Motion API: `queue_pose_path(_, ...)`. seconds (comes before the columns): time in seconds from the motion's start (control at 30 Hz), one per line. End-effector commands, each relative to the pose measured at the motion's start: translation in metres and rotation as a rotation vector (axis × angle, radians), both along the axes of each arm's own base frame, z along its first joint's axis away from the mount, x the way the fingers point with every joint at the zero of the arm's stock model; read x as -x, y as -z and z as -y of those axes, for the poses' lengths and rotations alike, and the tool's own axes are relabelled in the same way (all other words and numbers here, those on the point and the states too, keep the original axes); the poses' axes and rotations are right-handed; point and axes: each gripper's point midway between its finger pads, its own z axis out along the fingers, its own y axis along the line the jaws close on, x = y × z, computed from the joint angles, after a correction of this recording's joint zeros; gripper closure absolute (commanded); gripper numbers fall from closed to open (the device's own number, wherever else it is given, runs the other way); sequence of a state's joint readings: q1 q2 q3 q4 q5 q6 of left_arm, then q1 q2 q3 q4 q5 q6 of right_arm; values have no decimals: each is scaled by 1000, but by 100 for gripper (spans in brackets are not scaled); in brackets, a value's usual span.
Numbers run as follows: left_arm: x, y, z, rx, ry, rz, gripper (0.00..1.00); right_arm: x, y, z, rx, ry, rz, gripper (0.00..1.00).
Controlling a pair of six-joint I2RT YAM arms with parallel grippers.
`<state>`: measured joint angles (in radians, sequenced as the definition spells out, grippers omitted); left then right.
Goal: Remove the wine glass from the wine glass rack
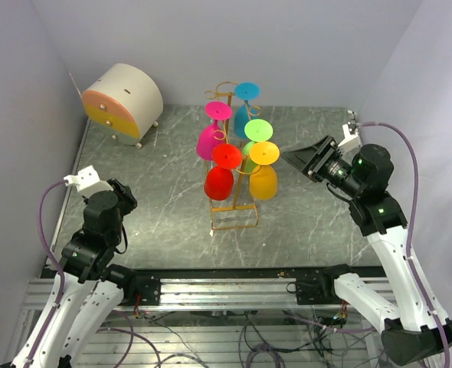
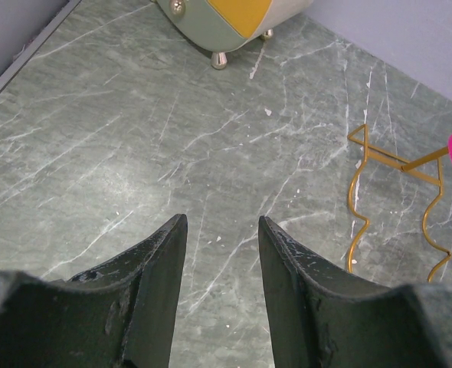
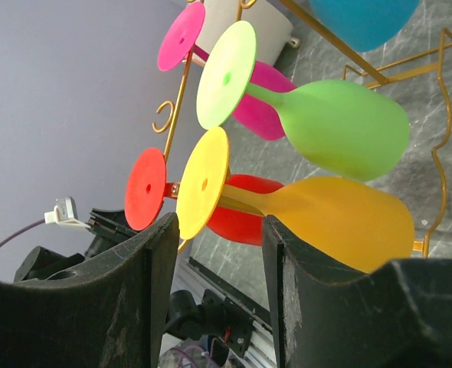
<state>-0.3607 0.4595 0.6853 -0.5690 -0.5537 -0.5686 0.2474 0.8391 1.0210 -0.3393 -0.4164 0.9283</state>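
The wine glass rack [image 1: 234,217], a golden wire stand, rises mid-table with several coloured wine glasses hanging bowl-down on it. A yellow wine glass [image 1: 263,182] hangs on its right side, beside a red one [image 1: 219,182], with green [image 1: 257,130], pink [image 1: 209,141] and blue [image 1: 244,119] behind. My right gripper [image 1: 289,159] is open, level with the yellow glass's foot and just right of it. In the right wrist view its fingertips [image 3: 220,230] stop short of the yellow glass [image 3: 348,222], nothing between them. My left gripper [image 2: 222,222] hangs open over bare table at the left.
A round white drum cabinet [image 1: 122,100] with an orange and yellow front stands at the back left. The rack's wavy base wire [image 2: 358,201] lies right of the left gripper. Grey walls close in the table on three sides.
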Motion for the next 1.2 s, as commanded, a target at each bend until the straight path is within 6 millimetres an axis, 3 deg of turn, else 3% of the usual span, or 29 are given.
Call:
queue_pose_path(0.0, 0, -16, 1, 16, 3, 48, 47, -4, -22, -8, -36, -42, 62, 53)
queue_pose_path(0.77, -1, -15, 1, 13, 0, 44, 47, -25, -14, -24, -46, -119, 53, 67)
queue_pose_path(0.97, -1, -14, 1, 11, 3, 40, 47, -26, -15, -26, -48, -128, 58, 81)
queue_pose_path(1.17, -2, -14, 2, 10, 4, 38, 47, -26, -13, -27, -42, -138, 57, 79)
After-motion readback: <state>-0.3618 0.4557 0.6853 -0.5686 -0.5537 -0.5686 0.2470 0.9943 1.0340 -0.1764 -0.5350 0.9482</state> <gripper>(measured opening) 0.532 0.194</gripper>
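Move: The yellow wine glass hangs foot up; its foot disc lies about 7 cm to the right gripper's left and 1 cm ahead, at roughly fingertip height. The green glass's foot stands some 7 cm farther out than the yellow one, and the red glass's foot about 11 cm to the left of the yellow one. From the left gripper, the yellow foot is some 38 cm to the right, 5 cm ahead and 12 cm higher. Bring the right gripper forward and left about 4 cm, nearly level, with one finger above and one beneath the near rim of the yellow glass's foot. Ease off as you arrive, swing the hand a few degrees counter-clockwise, and close the half-open fingers to about a fifth so that they pinch the disc's right edge. ##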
